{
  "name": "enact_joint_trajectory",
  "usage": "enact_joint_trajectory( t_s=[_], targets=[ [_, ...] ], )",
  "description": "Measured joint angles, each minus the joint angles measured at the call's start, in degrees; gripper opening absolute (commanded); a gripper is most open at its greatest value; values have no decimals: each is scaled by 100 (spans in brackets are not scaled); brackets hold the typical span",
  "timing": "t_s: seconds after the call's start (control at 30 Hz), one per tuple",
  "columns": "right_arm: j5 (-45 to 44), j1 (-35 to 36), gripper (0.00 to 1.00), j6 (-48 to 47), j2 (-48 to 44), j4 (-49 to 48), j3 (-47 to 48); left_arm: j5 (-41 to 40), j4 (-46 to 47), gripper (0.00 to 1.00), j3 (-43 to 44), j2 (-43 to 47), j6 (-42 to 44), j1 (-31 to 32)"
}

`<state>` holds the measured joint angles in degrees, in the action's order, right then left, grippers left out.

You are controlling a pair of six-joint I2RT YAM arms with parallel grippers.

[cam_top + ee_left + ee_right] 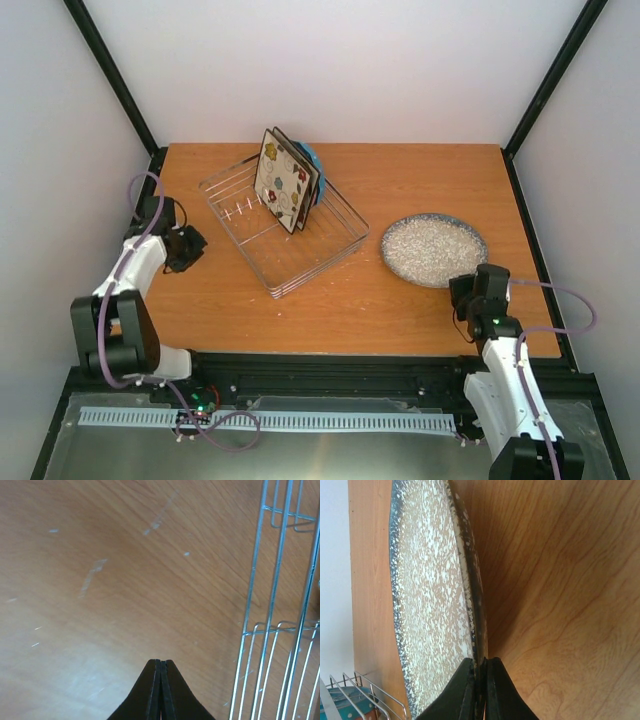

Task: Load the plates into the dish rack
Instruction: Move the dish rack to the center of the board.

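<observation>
The round grey speckled plate [432,248] is held up off the table at the right. My right gripper [459,286] is shut on its near rim. In the right wrist view the plate [427,590] fills the left half and its dark rim runs down between my right gripper's [480,661] closed fingers. The dish rack [240,245] stands at the centre left, with a square cream flowered plate [282,180] and a blue plate [316,170] upright at its far end. Just left of the rack, my left gripper [203,241] is shut on nothing; its closed fingers [161,661] hang over bare wood beside the rack's wires [272,605].
The wooden table [420,180] ends at white walls and black frame posts at the back and sides. The rack's corner [370,700] and the blue dotted plate [345,702] show at the lower left of the right wrist view.
</observation>
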<state>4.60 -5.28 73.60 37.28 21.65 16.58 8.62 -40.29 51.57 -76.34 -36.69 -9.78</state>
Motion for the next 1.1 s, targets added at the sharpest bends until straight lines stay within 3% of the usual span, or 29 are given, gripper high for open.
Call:
enact_joint_trajectory(
  t_s=[0.7,0.93,1.1],
  targets=[
    [105,-129,3,-317,289,50,260,1530,1453,1,531,-2149,-190,737],
    [142,-162,3,-378,297,44,260,1882,1615,1,1314,-2887,-367,713],
    [151,-181,3,-400,295,44,260,2076,1775,1,2361,-3779,-562,769]
  ],
)
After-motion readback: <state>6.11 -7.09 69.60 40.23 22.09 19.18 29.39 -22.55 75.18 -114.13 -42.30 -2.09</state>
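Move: Some 20 cm to the right and about 10 cm ahead of the left hand lies the dish rack's middle, roughly 5 cm lower, its left long rail much nearer. The patterned plates stand in it, about 21 cm right and 16 cm ahead of the hand and slightly above its level. About 38 cm right of the rack's middle and 5 cm nearer is the speckled plate. From the right hand the rack is around 43 cm left, 15 cm ahead, slightly below. Sinking about 5 cm while swinging right and forward, the shut left fingers come up to the outside of the dish rack's left rail, then drive mostly forward some 9 cm, bearing on the rail to shove the rack. The wrist tilts some 20 degrees so the fingertips swing right. The right hand stays nearly in place, keeping its pinch on the speckled plate's rim. ##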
